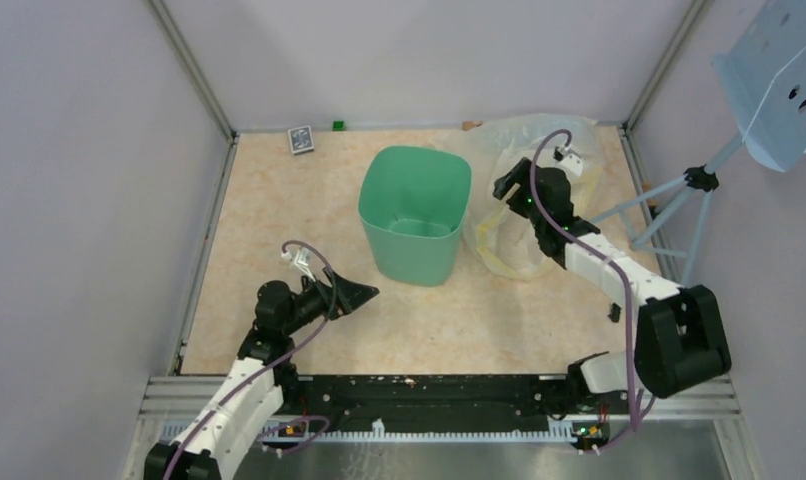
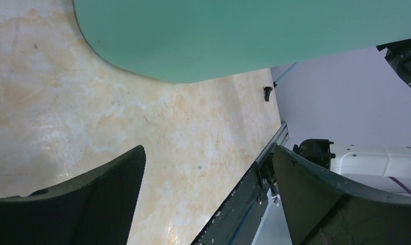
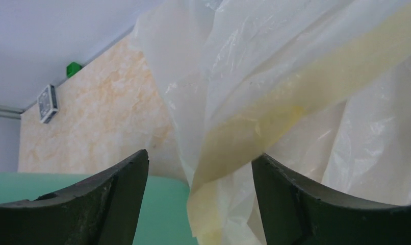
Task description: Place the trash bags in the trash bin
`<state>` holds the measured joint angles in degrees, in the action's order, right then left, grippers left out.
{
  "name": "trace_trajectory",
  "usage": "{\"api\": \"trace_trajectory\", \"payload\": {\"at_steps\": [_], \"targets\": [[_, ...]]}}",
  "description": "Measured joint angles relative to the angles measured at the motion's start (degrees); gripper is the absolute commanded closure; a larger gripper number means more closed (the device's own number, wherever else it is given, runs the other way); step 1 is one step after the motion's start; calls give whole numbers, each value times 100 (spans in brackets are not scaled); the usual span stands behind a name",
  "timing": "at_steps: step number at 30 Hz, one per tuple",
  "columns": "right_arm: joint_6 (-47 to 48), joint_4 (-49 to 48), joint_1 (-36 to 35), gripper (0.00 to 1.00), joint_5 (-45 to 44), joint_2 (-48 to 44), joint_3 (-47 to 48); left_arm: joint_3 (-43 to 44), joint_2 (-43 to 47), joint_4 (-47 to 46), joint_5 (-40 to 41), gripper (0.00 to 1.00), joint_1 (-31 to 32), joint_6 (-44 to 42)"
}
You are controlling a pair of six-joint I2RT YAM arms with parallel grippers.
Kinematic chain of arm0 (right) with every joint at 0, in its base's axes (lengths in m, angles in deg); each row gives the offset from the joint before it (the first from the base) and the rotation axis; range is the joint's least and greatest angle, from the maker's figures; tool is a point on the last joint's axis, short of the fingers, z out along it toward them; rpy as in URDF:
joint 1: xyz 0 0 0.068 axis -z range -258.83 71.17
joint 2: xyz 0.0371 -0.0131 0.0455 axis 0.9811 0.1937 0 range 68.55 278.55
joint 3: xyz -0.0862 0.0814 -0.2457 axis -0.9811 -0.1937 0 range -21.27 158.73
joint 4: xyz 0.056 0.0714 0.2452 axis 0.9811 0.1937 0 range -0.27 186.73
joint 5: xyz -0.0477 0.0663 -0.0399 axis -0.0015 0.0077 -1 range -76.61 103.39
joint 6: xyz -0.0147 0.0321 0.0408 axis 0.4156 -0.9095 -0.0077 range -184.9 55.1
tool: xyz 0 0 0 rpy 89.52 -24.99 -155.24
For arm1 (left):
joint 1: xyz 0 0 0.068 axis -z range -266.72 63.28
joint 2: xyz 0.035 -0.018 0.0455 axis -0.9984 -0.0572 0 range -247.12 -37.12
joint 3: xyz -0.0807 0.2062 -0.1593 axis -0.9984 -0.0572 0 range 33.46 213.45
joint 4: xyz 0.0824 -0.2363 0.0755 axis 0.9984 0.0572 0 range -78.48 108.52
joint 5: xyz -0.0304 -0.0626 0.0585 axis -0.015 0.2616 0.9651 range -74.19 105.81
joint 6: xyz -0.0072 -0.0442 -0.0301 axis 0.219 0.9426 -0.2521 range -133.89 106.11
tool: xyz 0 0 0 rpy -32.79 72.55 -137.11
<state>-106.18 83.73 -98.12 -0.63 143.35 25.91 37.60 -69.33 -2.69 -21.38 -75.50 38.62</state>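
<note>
The mint-green trash bin (image 1: 419, 255) stands upright mid-table, nothing showing inside it. A crumpled cream-yellow translucent bag (image 1: 514, 250) is heaped against its right side. That heap is the trash bag. My right gripper (image 1: 507, 186) hovers over the heap next to the bin's rim, open; in the right wrist view a fold of the cream-yellow bag (image 3: 244, 132) hangs between the spread fingers of the right gripper (image 3: 199, 154), with the bin (image 3: 162, 209) below. My left gripper (image 1: 369, 292) is open and empty, low, left-front of the bin (image 2: 244, 35).
A small patterned card (image 1: 300, 139) and a green block (image 1: 338, 125) lie by the back wall. A pale blue perforated panel on a tripod (image 1: 699, 185) stands off the table's right edge. A small black piece (image 1: 615, 312) lies near the right arm.
</note>
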Motion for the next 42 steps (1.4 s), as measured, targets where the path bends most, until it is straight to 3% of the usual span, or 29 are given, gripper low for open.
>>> {"api": "trace_trajectory", "payload": {"at_steps": [1,3,6,8,14,23,30,42], "targets": [[17,-9,-33,35,-61,214,133,-57,-61,-146,118,2,120,48],[28,-46,-83,53,-201,568,326,-114,-210,-339,306,1,361,107],[96,-197,-101,88,-245,850,398,-127,-540,-649,610,1,750,116],[142,-291,-114,96,-186,953,398,-127,-791,-879,778,1,942,109],[520,-428,-483,98,22,1274,984,66,-1937,-1370,1161,1,1362,74],[1191,-490,-1576,100,-63,1281,1746,553,-2653,-1801,1735,1,1644,92],[1510,-116,-1652,100,-407,883,2116,1062,-3427,-1989,2133,1,1665,42],[1880,656,-1652,100,-549,-675,2380,2789,-4079,-861,3851,1,1637,-839]]}}
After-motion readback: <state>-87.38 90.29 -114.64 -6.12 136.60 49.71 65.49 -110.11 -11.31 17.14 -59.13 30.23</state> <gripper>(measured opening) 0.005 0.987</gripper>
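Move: The trash bag's yellow-banded rim hangs about 3 cm ahead of the right hand, 1 cm to its left and 3 cm lower, with the bag's body spreading below, its middle around 2 cm back, 5 cm right and 10 cm down. The bin's middle is roughly 19 cm left, 5 cm back and 7 cm lower. From the left hand the bin lies some 17 cm ahead and 12 cm right, about level. The bag's rim is pinched as the right fingers dip slightly forward and shut on it, then swept about 13 cm left towards the bin while rising, and finally hauled well up, back and partly right again, fingers tipping up some 25 degrees. The open left hand eases right and down, then drives forward about 15 cm, turning counter-clockwise, and brings a fingertip against the bin's near wall. ##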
